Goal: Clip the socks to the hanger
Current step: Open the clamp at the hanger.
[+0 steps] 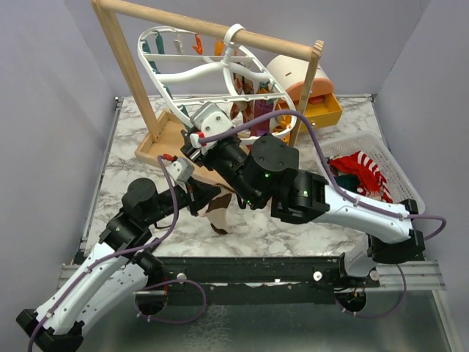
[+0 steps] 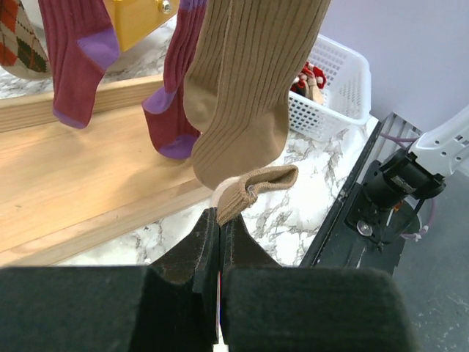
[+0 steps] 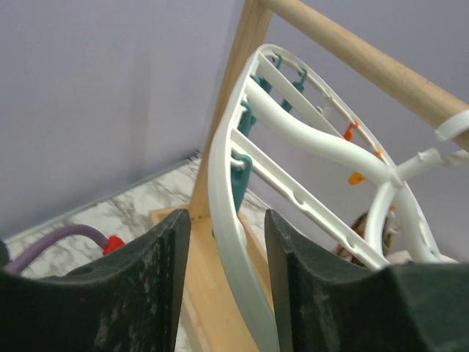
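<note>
The white hanger [image 1: 192, 72] hangs by its hook from the wooden rack's bar [image 1: 176, 22], with orange and teal clips under it. Two maroon socks [image 2: 77, 51] and two tan socks [image 2: 242, 95] hang from it. An argyle sock [image 2: 18, 44] shows at the far left. My left gripper [image 2: 220, 216] is shut on the cuff of a cream sock [image 2: 264, 183] with brown patches, held low over the marble top [image 1: 220, 214]. My right gripper [image 3: 226, 220] is open, its fingers [image 3: 157, 271] on either side of the hanger's rim [image 3: 223, 183] with a gap on each side, just below a teal clip [image 3: 243, 176].
The rack's wooden tray [image 1: 157, 147] lies under the hanger. A white slatted basket [image 1: 399, 180] at the right holds a red-and-white striped sock [image 1: 370, 172] and others. A yellow box [image 1: 326, 110] with a beige cylinder stands behind the rack's right post [image 1: 308, 88].
</note>
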Available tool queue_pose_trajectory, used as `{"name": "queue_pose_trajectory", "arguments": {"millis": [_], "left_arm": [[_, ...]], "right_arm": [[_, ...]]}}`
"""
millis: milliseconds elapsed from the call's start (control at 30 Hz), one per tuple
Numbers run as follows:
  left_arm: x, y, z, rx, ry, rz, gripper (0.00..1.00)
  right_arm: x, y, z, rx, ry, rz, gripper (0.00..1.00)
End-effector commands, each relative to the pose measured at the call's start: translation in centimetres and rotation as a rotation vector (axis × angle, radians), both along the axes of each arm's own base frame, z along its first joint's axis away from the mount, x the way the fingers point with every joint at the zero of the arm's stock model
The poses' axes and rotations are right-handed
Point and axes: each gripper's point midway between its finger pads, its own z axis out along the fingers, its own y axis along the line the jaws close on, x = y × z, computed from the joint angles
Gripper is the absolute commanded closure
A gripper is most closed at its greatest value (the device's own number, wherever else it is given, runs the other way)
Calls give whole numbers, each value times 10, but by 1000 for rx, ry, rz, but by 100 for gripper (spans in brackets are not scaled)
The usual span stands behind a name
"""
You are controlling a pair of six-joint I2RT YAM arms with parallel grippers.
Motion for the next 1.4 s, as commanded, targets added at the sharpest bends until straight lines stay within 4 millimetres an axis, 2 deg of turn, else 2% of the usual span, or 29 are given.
{"name": "queue_pose_trajectory", "arguments": {"millis": [0, 67, 167, 367, 800, 933, 1267, 1367], "left_arm": [[3, 5, 0, 1, -7, 31, 100], [3, 4, -1, -1, -6, 29, 100], [3, 3, -1, -5, -4, 26, 100], [7, 2, -1, -3, -4, 31, 100], [15, 0, 1, -6, -2, 54, 100], [15, 1, 0, -4, 0, 58, 100], [17, 0, 1, -9, 1, 59, 100], [17, -1, 0, -8, -1, 60, 100]], "right_arm": [[17, -23, 9, -30, -52, -173, 57], [18, -31, 6, -29, -50, -190, 66], [17, -47, 1, -30, -41, -205, 70], [15, -86, -15, -45, -26, -235, 69], [17, -161, -32, -42, -1, -364, 71], [19, -180, -43, -68, -1, -417, 72], [20, -227, -52, 2, 44, -542, 69], [20, -234, -53, 17, 51, -555, 69]]}}
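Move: The hanger's white near-left rim already lies between the right hand's open fingers, practically at the hand point. From there the nearest teal clip is roughly 7 cm ahead and 4 cm left, an orange clip about 18 cm right and 4 cm ahead, both nearly level. For the left hand, still holding a sock, that rim is some 25 cm above, 5 cm left and 1 cm ahead. Half-closing on the rim, the right hand drags it right, sweeping about 20 cm and turning some 25 degrees clockwise. ##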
